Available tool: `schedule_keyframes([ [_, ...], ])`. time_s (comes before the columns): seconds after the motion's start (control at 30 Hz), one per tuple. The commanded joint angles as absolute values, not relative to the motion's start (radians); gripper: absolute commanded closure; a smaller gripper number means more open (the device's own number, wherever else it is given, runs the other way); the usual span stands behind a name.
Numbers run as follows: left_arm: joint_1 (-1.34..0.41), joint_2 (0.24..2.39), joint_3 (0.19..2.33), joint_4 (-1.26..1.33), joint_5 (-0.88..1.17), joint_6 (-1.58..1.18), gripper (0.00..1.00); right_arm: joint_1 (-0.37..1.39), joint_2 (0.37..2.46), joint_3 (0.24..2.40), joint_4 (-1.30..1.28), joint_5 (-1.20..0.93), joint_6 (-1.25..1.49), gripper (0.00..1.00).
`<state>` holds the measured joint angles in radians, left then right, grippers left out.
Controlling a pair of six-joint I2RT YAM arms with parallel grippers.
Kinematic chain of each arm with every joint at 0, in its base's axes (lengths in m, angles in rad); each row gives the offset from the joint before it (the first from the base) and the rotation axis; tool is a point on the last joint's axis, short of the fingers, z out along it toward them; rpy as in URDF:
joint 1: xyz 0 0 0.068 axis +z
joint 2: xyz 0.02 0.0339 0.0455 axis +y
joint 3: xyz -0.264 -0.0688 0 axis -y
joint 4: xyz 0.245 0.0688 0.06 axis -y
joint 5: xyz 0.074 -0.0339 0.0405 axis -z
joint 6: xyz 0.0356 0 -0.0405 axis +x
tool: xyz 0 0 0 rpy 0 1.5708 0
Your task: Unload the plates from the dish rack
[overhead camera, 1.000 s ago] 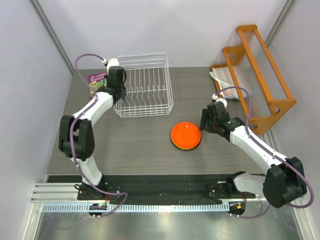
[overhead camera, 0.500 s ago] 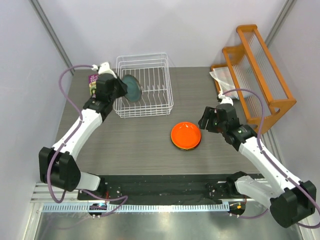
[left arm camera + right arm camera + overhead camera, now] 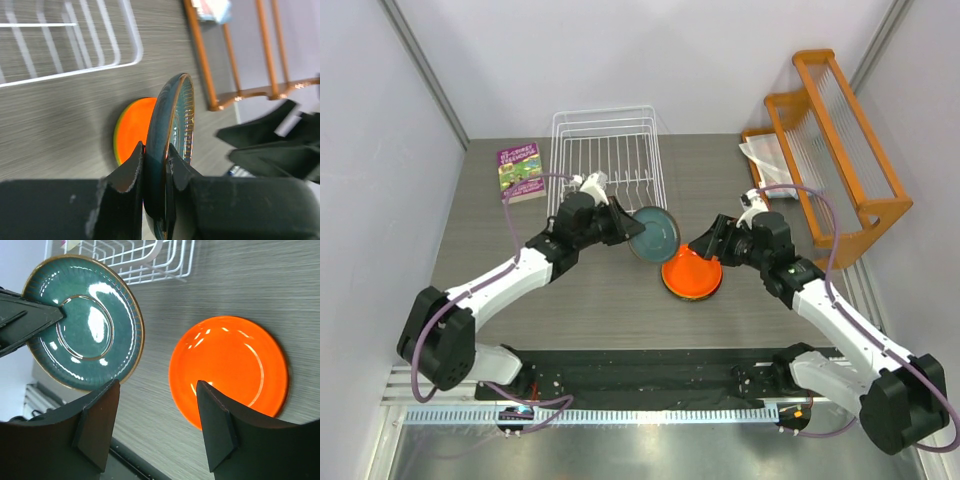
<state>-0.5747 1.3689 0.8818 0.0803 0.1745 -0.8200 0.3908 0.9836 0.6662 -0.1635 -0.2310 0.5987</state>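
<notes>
My left gripper (image 3: pixel 630 228) is shut on the rim of the dark teal-grey plate (image 3: pixel 654 235), holding it on edge above the table, just left of the orange plate (image 3: pixel 692 273). In the left wrist view both fingers (image 3: pixel 131 167) clamp the teal plate (image 3: pixel 172 112), with the orange plate (image 3: pixel 132 127) behind it and a yellow-green rim showing under that one. My right gripper (image 3: pixel 705 244) hangs open over the orange plate (image 3: pixel 230 367), holding nothing (image 3: pixel 157 412); the teal plate (image 3: pixel 85 322) is at its upper left. The white wire dish rack (image 3: pixel 608 170) looks empty.
A purple book (image 3: pixel 521 170) lies left of the rack. An orange wooden rack (image 3: pixel 840 140) with clear slats stands at the right edge, with a clear plastic bag (image 3: pixel 765 155) beside it. The two grippers are close together over the table's middle.
My left arm lifted the teal plate out of the rack and swung it right and nearer, up to the orange plate. The right gripper moved left over the orange plate and opened a little wider.
</notes>
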Motion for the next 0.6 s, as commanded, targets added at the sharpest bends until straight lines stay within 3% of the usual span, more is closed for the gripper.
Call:
schedule_keyframes([
  [0.0,-0.612,1.307,0.888,0.314,0.268,-0.905,1.0,0.396,1.011,0.631,-0.005,-0.337,0.664,0.31],
  [0.2,-0.638,1.319,0.853,0.371,0.31,-0.929,1.0,0.396,1.057,0.548,0.242,-0.416,0.724,0.31],
  [0.4,-0.658,1.339,0.833,0.422,0.339,-0.95,1.0,0.396,1.111,0.545,0.319,-0.463,0.735,0.34],
  [0.57,-0.669,1.361,0.831,0.445,0.36,-0.959,1.0,0.396,1.127,0.526,0.376,-0.505,0.744,0.67],
])
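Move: The left hand grips the teal plate by its rim, the plate's middle roughly 4 cm ahead, 4 cm right and 2 cm below; it is being brought to the right fingertips, about 14 cm to its right and 2 cm back, nearly level. From the right hand the plate's middle lies some 10 cm left and 6 cm ahead, a touch lower. The orange plate lies about 14 cm below the right hand and 4 cm ahead. Rightward and back, about 5 cm in all, the left hand brings the held teal plate towards the right gripper, rising some 3 cm and then sinking half of that. The right hand comes leftward about 4.5 cm to meet it, rolling some 15 degrees with its left side up, open fingers straddling the near rim; late on they start closing over it. ##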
